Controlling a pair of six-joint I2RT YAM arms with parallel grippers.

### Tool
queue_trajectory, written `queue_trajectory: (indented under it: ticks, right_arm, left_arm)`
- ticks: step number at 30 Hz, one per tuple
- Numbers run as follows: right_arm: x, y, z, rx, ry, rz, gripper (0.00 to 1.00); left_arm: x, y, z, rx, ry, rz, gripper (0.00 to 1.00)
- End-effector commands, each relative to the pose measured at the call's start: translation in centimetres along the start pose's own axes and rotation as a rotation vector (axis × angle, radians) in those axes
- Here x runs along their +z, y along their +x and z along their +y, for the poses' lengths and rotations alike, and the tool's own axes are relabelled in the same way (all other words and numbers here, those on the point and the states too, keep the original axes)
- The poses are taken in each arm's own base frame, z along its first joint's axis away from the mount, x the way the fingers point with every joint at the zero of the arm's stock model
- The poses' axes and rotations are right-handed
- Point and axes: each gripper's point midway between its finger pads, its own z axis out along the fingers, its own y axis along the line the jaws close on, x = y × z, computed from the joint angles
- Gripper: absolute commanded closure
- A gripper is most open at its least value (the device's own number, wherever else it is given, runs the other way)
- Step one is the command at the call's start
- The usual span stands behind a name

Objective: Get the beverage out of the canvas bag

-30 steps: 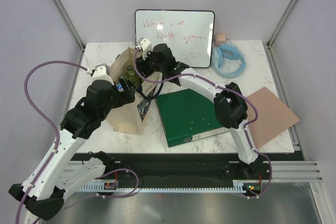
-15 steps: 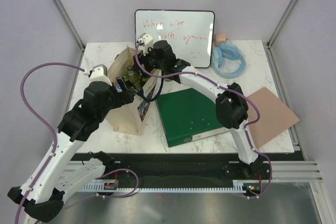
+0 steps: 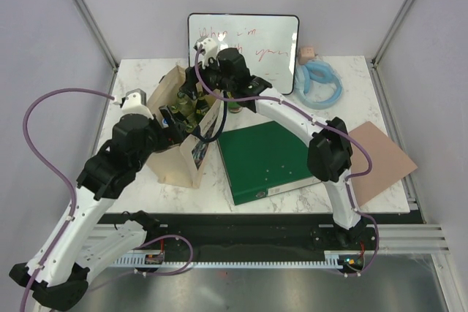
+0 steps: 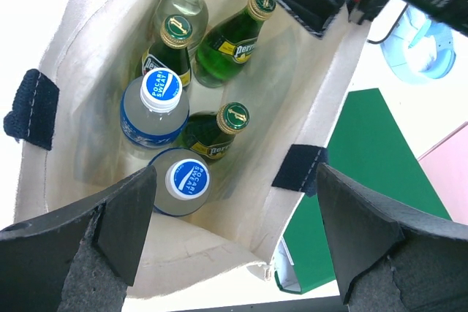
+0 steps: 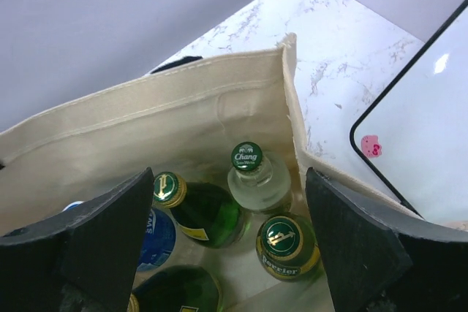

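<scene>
The beige canvas bag (image 3: 178, 160) stands upright at the table's left with its mouth wide. Inside it stand several beverages: a clear Chang bottle (image 5: 251, 173), green Perrier bottles (image 5: 288, 245) (image 4: 218, 128) and blue-capped Pocari Sweat bottles (image 4: 159, 100). My right gripper (image 5: 234, 248) hangs open over the bag's far end, above the Chang and Perrier caps, holding nothing. Around the bag's near corner my left gripper (image 4: 238, 246) stands open, one finger (image 4: 124, 228) inside by a Pocari cap and the other outside. Dark strap handles (image 4: 300, 168) sit on the rim.
A green binder (image 3: 263, 157) lies right of the bag, touching its base. A whiteboard (image 3: 243, 47) leans at the back. A light-blue coiled tube (image 3: 319, 84) and a small pink object (image 3: 308, 53) sit back right. A brown board (image 3: 376, 158) overhangs the right edge.
My right gripper's jaws have spread wide and it has lifted a little over the bag's far end. The left arm has barely moved; its jaws stay wide.
</scene>
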Motion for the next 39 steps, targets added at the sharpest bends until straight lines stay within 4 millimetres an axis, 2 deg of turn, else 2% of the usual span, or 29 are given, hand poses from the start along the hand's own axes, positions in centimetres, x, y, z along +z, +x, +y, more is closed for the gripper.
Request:
queue_trajectory:
  ticks: [1,9,12,16,19,23,26,30,39]
  right_arm:
    - [-2.8,-4.8,1.9,-0.078,-0.075,-0.077,0.09]
    - [-3.0,-2.6,2.3,-0.092,-0.110,0.019,0.12]
    - [-3.0,-1.8,2.5,-0.095,-0.103,0.049,0.19]
    - [-2.5,-0.5,1.8,-0.112,-0.042,0.096,0.31]
    - [-2.0,-0.1,1.1,-0.118,0.000,0.109,0.33]
    - [-1.8,1.1,0.0,-0.127,0.054,0.158,0.34]
    - [-1.5,2.6,-1.1,-0.144,0.086,0.205,0.34]
    - [-1.3,3.2,-1.9,-0.162,0.119,0.217,0.34]
    - [-0.2,5.3,-3.6,-0.171,0.178,0.250,0.34]
  left_arm:
    - [-1.2,-2.6,-1.1,0.006,0.054,-0.077,0.04]
    - [-1.6,-3.6,-2.3,0.043,0.096,-0.079,0.03]
    - [-1.4,-3.2,-2.3,0.015,0.098,-0.070,0.04]
    - [-1.1,-2.1,-2.1,-0.042,0.108,-0.064,0.04]
    - [-0.9,-1.1,-2.5,-0.027,0.143,-0.037,0.04]
    - [-0.6,0.7,-3.9,-0.005,0.223,0.038,0.05]
    - [0.0,2.2,-3.9,-0.003,0.231,0.089,0.05]
    - [0.5,4.1,-4.0,-0.011,0.244,0.152,0.06]
    - [0.9,5.8,-4.6,-0.007,0.282,0.213,0.07]
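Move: The right hand is over the bag's far end; the standing Perrier lies about 3 cm ahead, 3 to its right and 16 below. The clear Chang bottle stands some 6 cm left of that Perrier, and the leaning Perrier 6 left and 4 nearer. From the left hand, the bag's near right corner is about 4 cm right, 2 back and 5 below; the standing Perrier is 17 ahead, 5 right, 15 below. After briefly rising, both hands sink about 5 cm, the right narrowing towards the standing Perrier, the left shifting right. ##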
